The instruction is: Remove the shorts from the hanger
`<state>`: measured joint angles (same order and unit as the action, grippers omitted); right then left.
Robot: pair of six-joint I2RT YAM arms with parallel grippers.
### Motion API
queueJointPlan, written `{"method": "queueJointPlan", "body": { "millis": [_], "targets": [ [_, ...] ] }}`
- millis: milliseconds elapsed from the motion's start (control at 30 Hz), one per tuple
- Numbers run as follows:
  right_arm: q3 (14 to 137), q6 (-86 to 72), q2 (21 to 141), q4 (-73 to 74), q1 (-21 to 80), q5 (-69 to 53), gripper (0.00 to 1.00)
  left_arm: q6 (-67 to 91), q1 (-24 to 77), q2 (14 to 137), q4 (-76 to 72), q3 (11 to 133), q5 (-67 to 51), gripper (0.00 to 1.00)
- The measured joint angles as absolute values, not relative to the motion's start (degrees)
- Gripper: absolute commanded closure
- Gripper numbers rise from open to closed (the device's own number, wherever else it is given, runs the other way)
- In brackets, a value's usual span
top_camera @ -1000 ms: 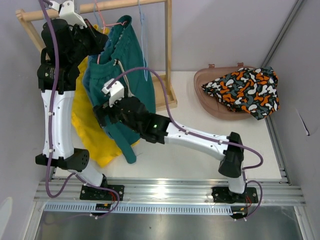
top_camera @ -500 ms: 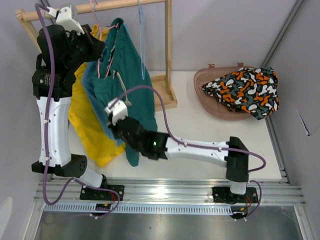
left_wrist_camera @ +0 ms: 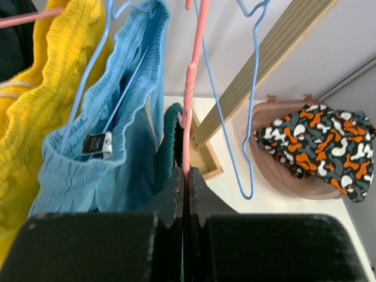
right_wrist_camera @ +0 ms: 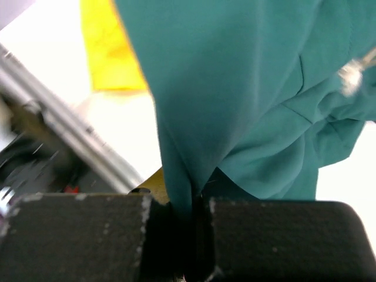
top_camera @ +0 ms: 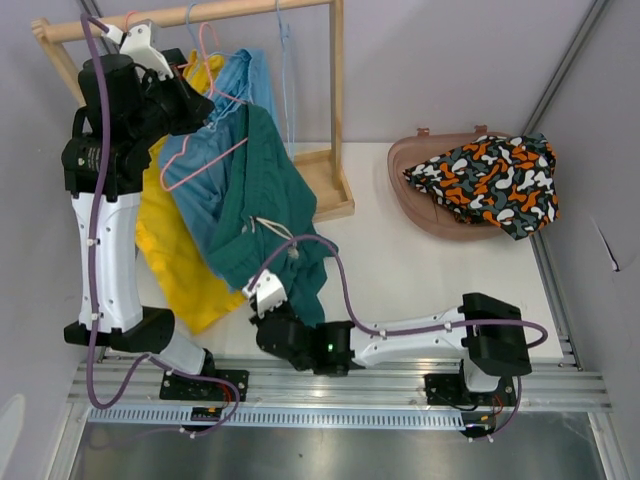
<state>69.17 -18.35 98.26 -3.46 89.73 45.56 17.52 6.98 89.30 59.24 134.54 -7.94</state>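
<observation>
The teal green shorts [top_camera: 265, 200] hang slack from the pink hanger [top_camera: 215, 150] down to the table near the arm bases. My right gripper [right_wrist_camera: 191, 211] is shut on a fold of the teal shorts [right_wrist_camera: 235, 88] at their lower end. My left gripper [left_wrist_camera: 184, 182] is shut on the pink hanger's wire [left_wrist_camera: 189, 88] up by the wooden rail [top_camera: 200, 14]. The light blue shorts [top_camera: 205, 170] on a blue hanger and the yellow shorts [top_camera: 175, 250] hang beside it. A bit of black fabric [left_wrist_camera: 14, 35] shows at the far left. The orange-black-white shorts [top_camera: 490, 180] lie in the brown bowl [top_camera: 420, 160].
An empty blue hanger [left_wrist_camera: 249, 88] hangs on the rail to the right. The rack's wooden upright [top_camera: 338, 90] and base [top_camera: 330, 185] stand behind the shorts. A metal rail [top_camera: 340, 385] runs along the near edge.
My right gripper has pulled the teal shorts down and toward the near edge. The shorts have slid mostly off the pink hanger, which now shows bare and tilted.
</observation>
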Motion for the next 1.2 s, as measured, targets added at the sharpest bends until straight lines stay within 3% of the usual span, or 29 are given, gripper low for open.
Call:
{"method": "queueJointPlan", "body": {
  "millis": [433, 700, 833, 1033, 1200],
  "targets": [
    [88.97, -14.46, 101.95, -0.71, 54.78, 31.7, 1.0, 18.52, 7.22, 70.46, 53.39, 119.68, -10.59, 1.0],
    [70.98, -14.96, 85.71, 4.03, 62.22, 32.05, 1.0, 17.96, 7.27, 73.97, 51.11, 123.07, -7.11, 1.0],
    [72.47, -14.94, 81.25, 9.52, 52.18, 28.82, 1.0, 18.04, 7.27, 78.37, 50.06, 123.33, -5.91, 1.0],
    [96.31, -13.5, 87.66, 15.16, 22.04, 20.49, 1.0, 17.93, 7.66, 79.37, 48.6, 120.75, -5.19, 1.0],
    [122.23, -13.04, 99.94, 17.54, 9.63, 14.68, 1.0, 17.45, 7.77, 79.48, 47.53, 120.73, -4.27, 1.0]
  ]
}}
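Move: In the right fingers is gathered the lower part of the teal shorts, whose middle is about 14 cm ahead, 4 cm right and 7 cm up. The tub lies roughly 46 cm ahead, 47 cm right and 17 cm below that hand; the camo shorts in it are some 4 cm farther right. From the left hand, holding the pink hanger, the teal shorts' middle is about 11 cm back, 12 cm right and 25 cm down; the blue shorts are 5 cm ahead, straight below by 20. Drawing the teal shorts along in its shut fingers, the right hand sweeps forward about 26 cm, rising and edging right, eases back some 9 cm, then swings right, up and forward towards the tub while turning clockwise. Meanwhile the left hand keeps its grip on the pink hanger, pulling it back and slightly up by about 10 cm, then returning most of the way forward. ##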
